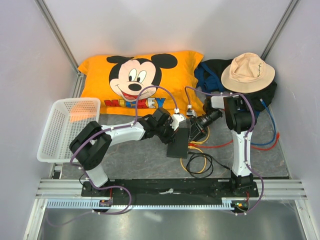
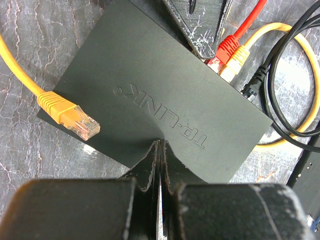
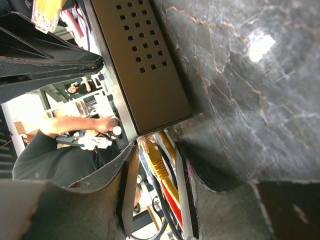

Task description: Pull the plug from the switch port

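The switch [image 2: 150,85] is a flat black box lying on the grey table, seen in the top view [image 1: 178,141] between the two arms. My left gripper [image 2: 161,143] is shut with its tips resting on the switch's top face. A red plug [image 2: 227,47], a yellow plug [image 2: 239,57] and a black cable [image 2: 255,80] sit in the right edge's ports. My right gripper [image 3: 157,147] is open, its jaws either side of the yellow plug [image 3: 156,160] with gaps on both sides. A loose yellow plug [image 2: 75,116] lies on the switch's left edge.
An orange Mickey pillow [image 1: 140,80] lies at the back. A white basket [image 1: 65,127] stands to the left. A beige hat [image 1: 247,72] rests on dark cloth at the back right. Coiled black and yellow cables [image 1: 200,162] and a red cable [image 1: 220,146] trail right of the switch.
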You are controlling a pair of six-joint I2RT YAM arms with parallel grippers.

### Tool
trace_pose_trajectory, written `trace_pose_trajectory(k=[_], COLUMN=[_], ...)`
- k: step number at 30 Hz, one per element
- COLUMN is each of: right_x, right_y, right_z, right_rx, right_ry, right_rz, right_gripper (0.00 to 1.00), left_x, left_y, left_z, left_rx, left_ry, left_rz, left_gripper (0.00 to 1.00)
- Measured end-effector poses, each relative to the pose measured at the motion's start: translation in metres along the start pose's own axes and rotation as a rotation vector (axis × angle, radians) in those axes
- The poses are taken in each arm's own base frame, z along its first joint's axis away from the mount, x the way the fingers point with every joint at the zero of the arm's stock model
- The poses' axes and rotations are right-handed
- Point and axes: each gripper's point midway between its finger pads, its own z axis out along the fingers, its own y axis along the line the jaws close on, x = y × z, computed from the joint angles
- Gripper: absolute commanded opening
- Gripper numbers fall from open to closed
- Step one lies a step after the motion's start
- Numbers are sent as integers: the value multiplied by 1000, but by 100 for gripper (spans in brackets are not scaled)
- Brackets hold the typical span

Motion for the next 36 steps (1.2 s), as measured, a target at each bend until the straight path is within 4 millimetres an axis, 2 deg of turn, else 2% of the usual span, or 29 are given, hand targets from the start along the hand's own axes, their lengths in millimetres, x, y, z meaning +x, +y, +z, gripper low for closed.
trace_pose_trajectory(k=[5, 8, 12, 13, 20, 25, 36], right_x=[0, -1, -1, -1, -2, -6, 1], right_y=[-1, -2, 0, 0, 1, -1, -21], right_z=[0, 1, 1, 1, -4, -13, -35], right_rx=[4, 7, 2, 2, 41, 82, 5], right_ry=[0, 0, -1, -1, 22, 45, 72], right_rz=[-7, -14, -8, -8, 1, -60, -75], right_gripper=[35, 24, 2, 0, 0, 0, 0], left_x=[0, -1, -2, -2, -2, -7, -14], left_y=[0, 0, 0, 0, 1, 1, -1], left_z=[0, 0, 1, 1, 2, 6, 13], left_rx=[0, 1, 1, 1, 2, 5, 10], left_ry=[0, -4, -6, -6, -4, -14, -30], left_rz=[0, 1, 2, 2, 2, 7, 25], left_gripper=[2, 2, 2, 2, 2, 2, 2])
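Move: The yellow plug to be pulled is already between the right hand's open fingertips, about 1 cm to the left of the hand point and at its height. From that hand the switch's middle is some 6 cm left and 2 cm back. The red plug sits in the same edge, about 2 cm nearer the robot than this plug, and a second yellow plug about 3 cm nearer. From the left hand, this plug is roughly 7 cm right, 2 cm ahead and 1 cm lower. Staying almost in place at first, the right hand shuts its fingers on the yellow plug, then draws it rightward out of the switch port by about 4 cm, with some 1.5 cm of forward drift and a slight counter-clockwise turn. The left hand keeps its closed fingertips on top of the switch and travels with it, nearly 2 cm right and a little forward. ##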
